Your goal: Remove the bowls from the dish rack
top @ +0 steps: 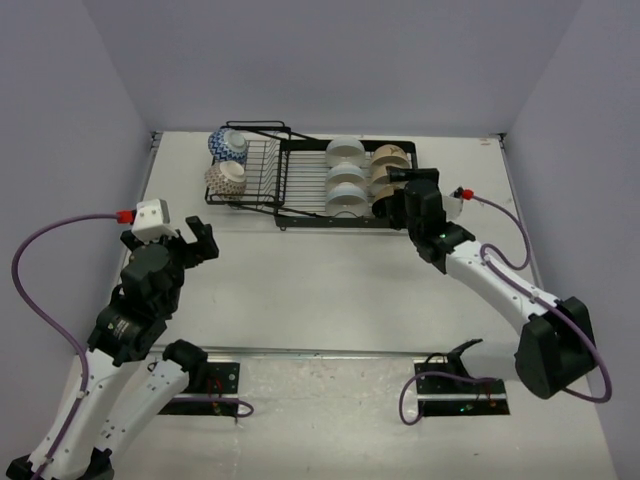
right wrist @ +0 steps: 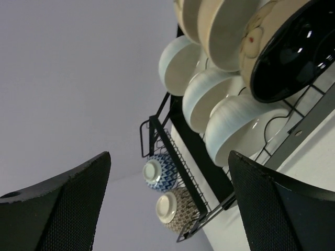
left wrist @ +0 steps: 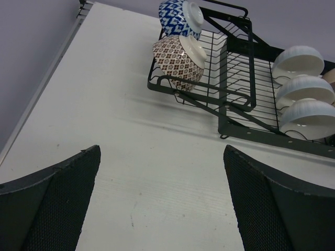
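The black wire dish rack (top: 300, 190) (left wrist: 236, 83) (right wrist: 194, 142) stands at the back of the table. Its angled left section holds a blue-and-white bowl (top: 228, 143) (left wrist: 178, 16) (right wrist: 158, 172) and a brown patterned bowl (top: 226, 180) (left wrist: 178, 60) (right wrist: 175, 210). Three white bowls (top: 346, 177) (left wrist: 306, 89) (right wrist: 201, 99) stand on edge in the framed section, with cream bowls (top: 388, 157) (right wrist: 230, 29) and a bowl with a glossy black inside (right wrist: 293, 57) to their right. My right gripper (top: 393, 192) (right wrist: 168, 157) is open at the rack's right end, close to the cream bowls, holding nothing. My left gripper (top: 168, 237) (left wrist: 161, 157) hangs open over bare table.
The table (top: 330, 280) is white, with grey walls on three sides. A metal strip (top: 330, 352) crosses near the arm bases. Purple cables (top: 35, 250) loop from both wrists.
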`<state>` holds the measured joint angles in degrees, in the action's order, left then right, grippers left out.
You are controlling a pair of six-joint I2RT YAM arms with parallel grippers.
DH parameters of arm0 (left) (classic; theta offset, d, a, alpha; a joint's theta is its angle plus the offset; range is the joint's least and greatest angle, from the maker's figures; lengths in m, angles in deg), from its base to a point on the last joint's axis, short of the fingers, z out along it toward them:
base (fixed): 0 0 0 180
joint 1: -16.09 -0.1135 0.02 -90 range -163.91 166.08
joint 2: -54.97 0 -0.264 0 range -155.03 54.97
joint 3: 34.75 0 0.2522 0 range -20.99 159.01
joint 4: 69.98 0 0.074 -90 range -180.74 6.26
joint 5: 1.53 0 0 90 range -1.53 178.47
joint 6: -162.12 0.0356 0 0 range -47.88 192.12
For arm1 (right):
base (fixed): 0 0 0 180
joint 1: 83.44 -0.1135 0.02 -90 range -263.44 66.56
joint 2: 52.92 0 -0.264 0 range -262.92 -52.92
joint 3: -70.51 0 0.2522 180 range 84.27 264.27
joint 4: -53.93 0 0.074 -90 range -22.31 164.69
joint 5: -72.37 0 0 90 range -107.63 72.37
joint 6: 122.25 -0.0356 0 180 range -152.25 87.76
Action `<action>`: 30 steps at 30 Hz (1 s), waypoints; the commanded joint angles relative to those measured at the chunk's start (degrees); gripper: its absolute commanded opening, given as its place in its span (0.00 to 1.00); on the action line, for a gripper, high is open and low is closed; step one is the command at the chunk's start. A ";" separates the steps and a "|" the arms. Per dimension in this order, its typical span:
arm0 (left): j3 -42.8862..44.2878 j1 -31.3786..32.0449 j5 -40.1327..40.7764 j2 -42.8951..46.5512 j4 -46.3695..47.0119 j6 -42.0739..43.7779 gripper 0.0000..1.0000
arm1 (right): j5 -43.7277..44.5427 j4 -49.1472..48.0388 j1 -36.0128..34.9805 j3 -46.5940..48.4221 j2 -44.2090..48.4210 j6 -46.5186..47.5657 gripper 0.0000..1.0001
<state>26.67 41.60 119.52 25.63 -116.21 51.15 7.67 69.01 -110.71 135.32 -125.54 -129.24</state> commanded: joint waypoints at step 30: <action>-0.20 -0.47 -0.81 0.25 2.06 0.23 1.00 | -4.03 -9.93 10.83 3.45 -20.45 1.28 0.55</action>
<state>26.67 41.58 118.88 25.63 -116.21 51.15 3.45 61.93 -99.91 138.01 -144.49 -126.77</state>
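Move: The black-inside bowl, nearest of the tan stack, lies about 8 cm ahead of the right hand, some 5 cm to its right and 15 cm below. The middle tan bowl stands about 6 cm beyond the black-inside bowl, directly behind it; the near white bowl is roughly 13 cm to its left and about level with it in reach. From the left hand, the black-inside bowl is some 25 cm ahead, 51 cm right and 20 cm lower. The right hand swoops down about 10 cm while reaching some 7 cm forward and 5 cm to the right, the fingers tipping about 10 degrees further down, to bring the raised rim of the black-inside bowl between them. The fingers narrow from almost wide open to a little over half, one inside the bowl's dark mouth and the other outside the rim, the sideways and downward travel nearly spent before the last part of the closing; a pinch can't yet be seen. ##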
